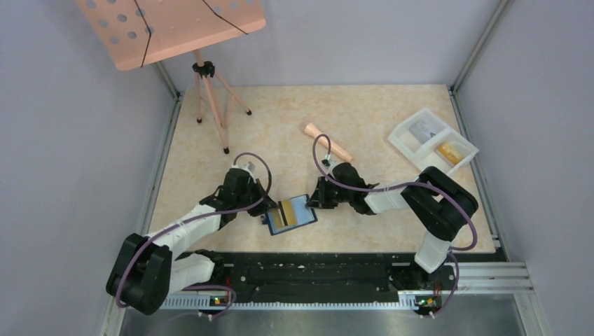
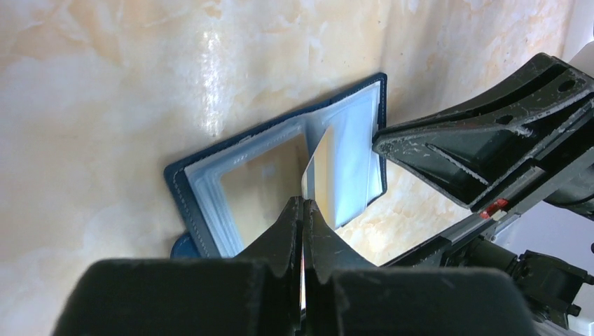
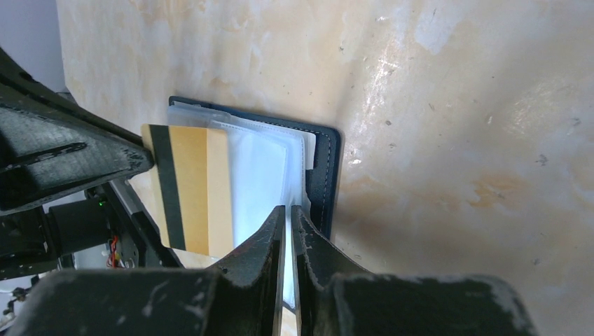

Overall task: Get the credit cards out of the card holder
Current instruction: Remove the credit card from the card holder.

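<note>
The dark navy card holder (image 1: 300, 210) lies open on the table between my two arms, with its pale inner pockets (image 2: 358, 157) showing. A tan-gold credit card (image 3: 192, 185) with a black stripe sticks partly out of a pocket, tilted up off the spread. My left gripper (image 2: 302, 201) is shut on that card's near edge; in the top view it sits at the holder's left side (image 1: 268, 208). My right gripper (image 3: 288, 208) is shut on a clear pocket sheet at the holder's right edge (image 3: 326, 175). Other credit cards in the holder are hidden.
A white two-compartment tray (image 1: 403, 138) at the back right holds a pale card (image 1: 422, 131) and a gold one (image 1: 452, 150). A peach stick (image 1: 328, 142) lies mid-table. A tripod (image 1: 206, 94) with a peach perforated board stands at the back left.
</note>
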Robot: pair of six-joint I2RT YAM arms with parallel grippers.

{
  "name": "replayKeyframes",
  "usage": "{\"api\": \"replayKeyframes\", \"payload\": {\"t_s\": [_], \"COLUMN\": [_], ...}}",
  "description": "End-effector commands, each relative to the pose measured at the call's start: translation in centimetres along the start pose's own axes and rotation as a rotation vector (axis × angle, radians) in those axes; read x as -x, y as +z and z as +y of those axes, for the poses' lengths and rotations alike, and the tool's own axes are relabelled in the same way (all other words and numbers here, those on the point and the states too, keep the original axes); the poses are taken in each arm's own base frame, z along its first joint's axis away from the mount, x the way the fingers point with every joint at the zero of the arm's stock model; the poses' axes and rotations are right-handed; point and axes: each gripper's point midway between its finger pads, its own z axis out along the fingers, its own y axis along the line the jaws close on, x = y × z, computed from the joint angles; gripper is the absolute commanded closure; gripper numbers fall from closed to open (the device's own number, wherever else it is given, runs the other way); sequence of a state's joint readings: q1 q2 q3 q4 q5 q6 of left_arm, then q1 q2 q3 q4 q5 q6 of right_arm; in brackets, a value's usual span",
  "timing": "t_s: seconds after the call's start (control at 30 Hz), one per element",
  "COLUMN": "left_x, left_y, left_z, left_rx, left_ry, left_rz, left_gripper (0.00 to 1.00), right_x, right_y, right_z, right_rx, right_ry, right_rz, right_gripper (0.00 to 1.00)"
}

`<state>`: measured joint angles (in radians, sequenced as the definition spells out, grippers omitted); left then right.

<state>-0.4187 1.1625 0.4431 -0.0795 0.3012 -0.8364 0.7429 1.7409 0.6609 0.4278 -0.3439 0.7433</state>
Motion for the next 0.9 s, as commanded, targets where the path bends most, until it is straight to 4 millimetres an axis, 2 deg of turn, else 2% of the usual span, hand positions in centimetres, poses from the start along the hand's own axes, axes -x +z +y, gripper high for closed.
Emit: {"api": "replayKeyframes", "payload": {"t_s": [0.0,0.1,0.27,0.33,0.4,0.5,0.6,0.7,0.77,0.87], "left_x": [1.5,2.2,3.7,4.1,4.5,4.5,4.5,4.4,4.2,3.9], "left_y": [-1.9,-3.0,-5.0,-5.7,-6.5,-7.1,-7.5,-7.9,-8.0,-8.1], "left_z": [-0.1,-0.5,-2.3,-3.0,-3.7,-4.4,-4.8,-5.2,-5.7,-5.9], "left_rx": [0.053,0.068,0.043,0.026,0.005,-0.027,-0.039,-0.045,-0.065,-0.086], "left_ry": [0.016,0.016,0.003,-0.012,-0.035,-0.094,-0.157,-0.211,-0.235,-0.267], "left_rz": [-0.064,-0.097,-0.165,-0.19,-0.213,-0.229,-0.232,-0.219,-0.207,-0.197], "left_gripper": [1.0,1.0,1.0,1.0,1.0,1.0,1.0,1.0,1.0,1.0], "right_x": [-0.4,0.8,4.2,5.3,5.8,5.0,4.1,3.1,2.0,1.5], "right_y": [-0.9,-1.4,-2.9,-4.0,-5.5,-8.8,-10.7,-10.5,-10.2,-9.0], "right_z": [-2.4,-1.4,2.0,4.2,7.3,11.7,14.1,15.0,15.8,16.4], "right_rx": [-0.116,-0.107,-0.065,-0.032,0.061,0.198,0.291,0.316,0.313,0.238], "right_ry": [-0.034,-0.076,-0.288,-0.426,-0.605,-0.933,-1.091,-1.194,-1.306,-1.398], "right_rz": [0.01,-0.021,-0.128,-0.228,-0.35,-0.586,-0.694,-0.669,-0.672,-0.661], "right_gripper": [0.92,0.91,0.84,0.79,0.76,0.72,0.67,0.6,0.52,0.44]}}
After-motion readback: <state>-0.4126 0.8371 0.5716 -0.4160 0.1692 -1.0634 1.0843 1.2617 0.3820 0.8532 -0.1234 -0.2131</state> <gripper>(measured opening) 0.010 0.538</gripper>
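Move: The card is already in the left fingers, by its far left corner. Its middle lies about 3 cm to the right, 2 cm back and 1 cm below; its right edge is still in the right-hand sleeve. From that hand the open card holder's middle is some 5 cm right, 3 cm back and 3 cm below, the other card about 5 cm back and 3 cm below. From the right hand, at the holder's right edge, the holder's middle is roughly 5 cm left and 3 cm back, the held card 6 cm left and 3 cm back. Keep the left fingers shut on the card and draw it a couple of centimetres left out of the sleeve, then lift it about 8 cm straight up, turning slightly counter-clockwise. Hold the sleeve with the right gripper at first, slide it some 2 cm right off the holder's edge, then raise it steeply about 14 cm and back, swinging its fingertips far upward and opening to about half. ##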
